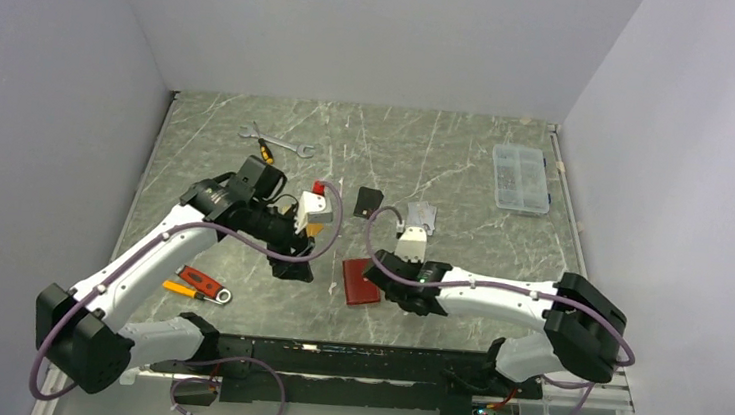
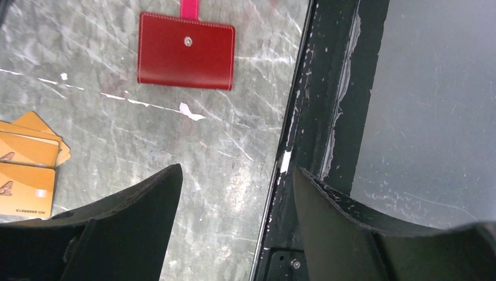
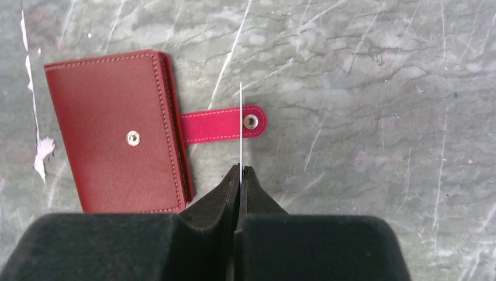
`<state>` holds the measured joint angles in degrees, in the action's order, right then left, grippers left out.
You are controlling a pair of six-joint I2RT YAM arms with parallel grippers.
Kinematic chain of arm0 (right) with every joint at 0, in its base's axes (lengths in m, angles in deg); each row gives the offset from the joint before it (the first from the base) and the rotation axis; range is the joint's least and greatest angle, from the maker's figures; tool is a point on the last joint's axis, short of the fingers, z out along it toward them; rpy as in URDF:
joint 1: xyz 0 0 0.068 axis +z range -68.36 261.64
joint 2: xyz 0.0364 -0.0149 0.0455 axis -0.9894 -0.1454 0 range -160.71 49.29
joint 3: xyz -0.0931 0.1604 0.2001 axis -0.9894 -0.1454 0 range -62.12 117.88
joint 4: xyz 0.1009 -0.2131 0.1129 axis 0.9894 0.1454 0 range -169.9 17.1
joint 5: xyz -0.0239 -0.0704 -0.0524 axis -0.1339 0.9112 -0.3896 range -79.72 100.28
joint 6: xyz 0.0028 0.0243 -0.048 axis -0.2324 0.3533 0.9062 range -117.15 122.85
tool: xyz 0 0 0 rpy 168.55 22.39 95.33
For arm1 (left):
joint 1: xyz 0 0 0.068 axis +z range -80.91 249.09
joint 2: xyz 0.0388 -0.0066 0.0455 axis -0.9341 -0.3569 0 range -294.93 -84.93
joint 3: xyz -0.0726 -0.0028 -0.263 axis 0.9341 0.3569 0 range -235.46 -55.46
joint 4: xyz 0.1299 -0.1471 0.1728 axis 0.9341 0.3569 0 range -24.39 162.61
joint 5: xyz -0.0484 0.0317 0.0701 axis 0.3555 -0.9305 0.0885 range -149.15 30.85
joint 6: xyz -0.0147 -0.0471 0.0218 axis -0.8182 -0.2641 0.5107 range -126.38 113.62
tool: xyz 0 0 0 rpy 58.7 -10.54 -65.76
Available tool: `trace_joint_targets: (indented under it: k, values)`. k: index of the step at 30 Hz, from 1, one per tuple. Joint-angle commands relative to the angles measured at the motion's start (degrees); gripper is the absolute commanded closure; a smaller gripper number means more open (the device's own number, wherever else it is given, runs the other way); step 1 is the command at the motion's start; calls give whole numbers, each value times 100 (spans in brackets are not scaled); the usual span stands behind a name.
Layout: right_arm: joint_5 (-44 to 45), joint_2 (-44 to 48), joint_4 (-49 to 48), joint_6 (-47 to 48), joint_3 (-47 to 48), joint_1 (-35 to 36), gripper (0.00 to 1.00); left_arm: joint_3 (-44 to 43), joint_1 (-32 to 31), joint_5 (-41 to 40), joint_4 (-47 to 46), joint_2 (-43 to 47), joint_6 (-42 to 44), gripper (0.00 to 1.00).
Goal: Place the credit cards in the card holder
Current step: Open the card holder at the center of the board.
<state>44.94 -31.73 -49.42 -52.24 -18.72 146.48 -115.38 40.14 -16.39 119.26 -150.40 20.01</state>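
The dark-red card holder (image 3: 111, 132) lies folded on the marble table, its pink snap tab (image 3: 219, 127) undone and stretched out flat. My right gripper (image 3: 240, 168) is shut on a thin credit card (image 3: 240, 117) seen edge-on, standing upright over the tab beside the holder (image 1: 360, 282). My left gripper (image 2: 237, 170) hangs open and holds nothing, above the table to the left of the holder (image 2: 186, 51). Orange credit cards (image 2: 26, 164) lie fanned beside its left finger. A black card (image 1: 368, 203) and silver-grey cards (image 1: 420, 215) lie behind the holder.
A clear compartment box (image 1: 521, 178) stands at the back right. A wrench and a screwdriver (image 1: 274, 145) lie at the back left. Red and orange hand tools (image 1: 198, 283) lie near the front left. The black front rail (image 2: 327, 117) runs in front of my left gripper.
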Motion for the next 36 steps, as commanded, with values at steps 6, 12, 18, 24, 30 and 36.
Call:
trace_joint_targets:
  k: [6,12,18,24,30,36]
  values:
    - [-883,779,-1577,22,-836,-660,100,378,-594,-621,-813,-203,191,20]
    - [-1015,953,-1839,-112,-1140,-707,100,233,-1564,-1174,-1471,-697,-158,1]
    - [-1040,1077,-1941,-429,-1531,-802,100,185,-2437,-2281,-2194,-1506,-368,1]
    - [-1111,1505,-1982,-712,-2054,-1059,100,139,-3070,-3043,-2829,-2075,-656,1]
    - [-1353,1763,-2282,-961,-2502,-1271,100,93,-3318,-3450,-3158,-2327,-802,1]
    - [-1545,1689,-2741,-1292,-2837,-1330,100,174,-3471,-4039,-3580,-2632,-629,1]
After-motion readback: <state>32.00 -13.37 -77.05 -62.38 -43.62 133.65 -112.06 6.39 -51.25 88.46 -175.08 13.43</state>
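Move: The closed card holder lies about 14 cm to the left hand's right, 4 cm ahead and some 18 cm below. The orange cards are roughly 16 cm ahead of that hand and 1 cm right. From the right hand, which already holds an orange card, the holder sits about 7 cm left, 1 cm ahead, 4 cm down. The black cards are some 18 cm ahead and 7 cm left of it, the silver cards 16 cm ahead and 4 cm right. Left hand drops and sweeps right, 12 cm each, towards the card holder, opening wide; right rolls, keeping its card. ##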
